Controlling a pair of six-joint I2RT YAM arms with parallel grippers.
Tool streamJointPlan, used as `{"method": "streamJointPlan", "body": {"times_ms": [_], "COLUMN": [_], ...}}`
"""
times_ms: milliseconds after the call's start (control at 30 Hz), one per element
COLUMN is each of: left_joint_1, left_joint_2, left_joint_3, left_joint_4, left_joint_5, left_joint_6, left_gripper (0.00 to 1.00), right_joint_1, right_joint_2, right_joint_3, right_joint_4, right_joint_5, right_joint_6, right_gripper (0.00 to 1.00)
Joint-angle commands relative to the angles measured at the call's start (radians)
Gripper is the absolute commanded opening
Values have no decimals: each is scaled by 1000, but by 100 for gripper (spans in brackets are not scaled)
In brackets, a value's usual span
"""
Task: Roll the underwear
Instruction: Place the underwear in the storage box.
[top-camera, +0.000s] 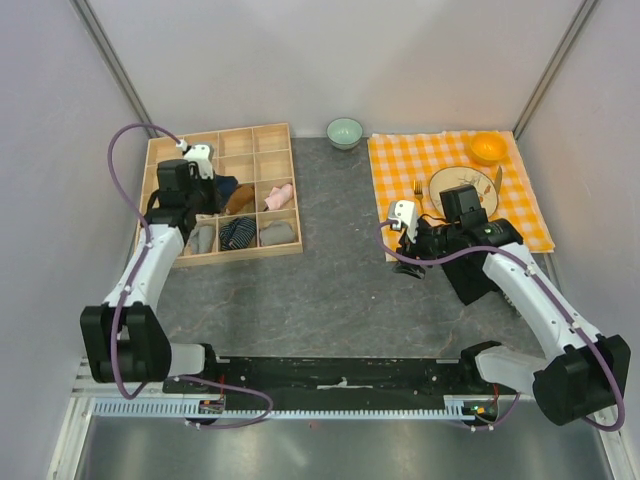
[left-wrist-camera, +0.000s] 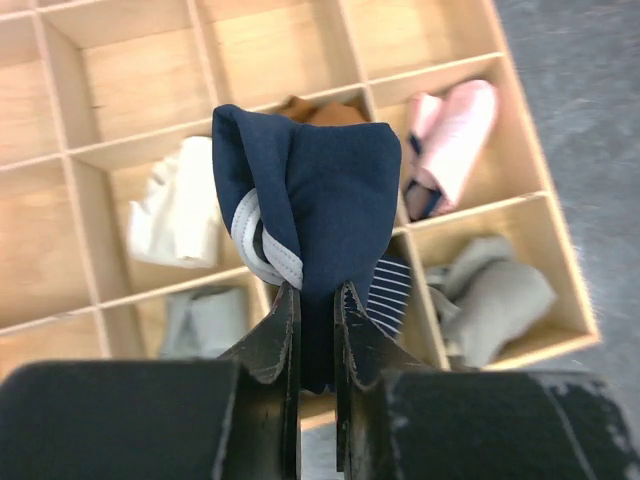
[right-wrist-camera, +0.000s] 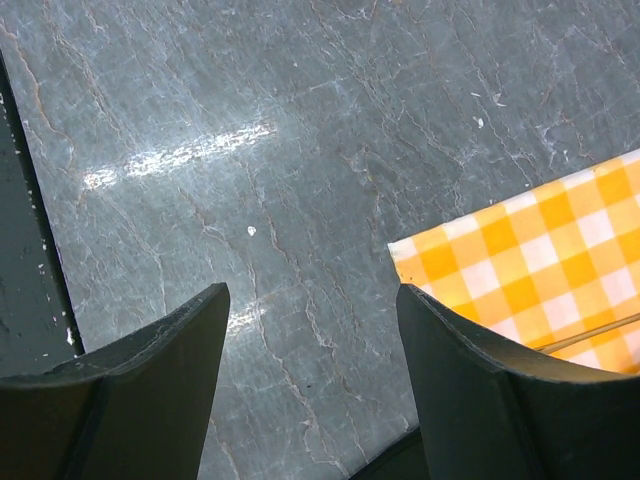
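Note:
The underwear (left-wrist-camera: 320, 190) is a navy blue roll with white trim showing at its left side. My left gripper (left-wrist-camera: 317, 295) is shut on its lower end and holds it above the middle cells of the wooden organizer (left-wrist-camera: 130, 75). From the top view, the left gripper (top-camera: 205, 180) and the underwear (top-camera: 224, 188) hang over the organizer's centre row. My right gripper (right-wrist-camera: 312, 290) stands open over bare grey table, nothing between its fingers. It hovers well above the table by the near left corner of the checked cloth (right-wrist-camera: 540, 250), where the top view also shows the right gripper (top-camera: 409, 264).
The organizer (top-camera: 270, 135) holds pink (top-camera: 280, 195), brown (top-camera: 240, 200), striped (top-camera: 238, 232) and grey (top-camera: 280, 232) rolls, plus a white one (left-wrist-camera: 175, 215). A green bowl (top-camera: 345, 131) stands behind. The orange checked cloth (top-camera: 400, 160) carries a plate (top-camera: 450, 182), fork (top-camera: 418, 190) and orange bowl (top-camera: 488, 148).

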Motion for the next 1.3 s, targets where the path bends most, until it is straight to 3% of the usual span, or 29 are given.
{"method": "streamJointPlan", "body": {"times_ms": [0, 200, 500, 867, 1267], "left_joint_1": [92, 263, 402, 415, 436], "left_joint_2": [97, 195, 187, 13, 71], "left_joint_3": [97, 122, 16, -278, -311], "left_joint_4": [9, 49, 116, 221, 199], "left_joint_5": [-55, 37, 37, -60, -66], "left_joint_6": [209, 231, 274, 533, 585], "left_gripper": [2, 2, 2, 2, 2], "right_joint_1": [9, 15, 38, 46, 58], "right_joint_2": [7, 39, 88, 105, 108], "right_joint_3": [-7, -10, -10, -12, -12], "right_joint_4": [28, 30, 28, 26, 22], "right_joint_5": [-2, 13, 35, 28, 41], "right_joint_6": [15, 13, 13, 12, 7], "right_gripper": [76, 76, 76, 76, 76]}}
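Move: The navy underwear is already pinched in the left fingers. The empty front-left cell of the storage box lies about 19 cm to that hand's left, 4 cm back and 17 cm below. The next cell, holding the grey cloth, is some 7 cm left and 3 cm back; the white cloth is 7 cm left and 7 cm ahead; the striped cloth is about 4 cm right and 3 cm back. From the right hand the empty cell lies roughly 66 cm left, 11 cm ahead and 16 cm down. The rolled underwear, kept pinched, is carried by the left hand some 17 cm left above the box towards the empty front-left cell, then mostly back and down, ending about 11 cm lower. The left side of the hand rolls up about 20 degrees as the fingers tip farther down. The open, empty right hand merely sinks about 3 cm. ##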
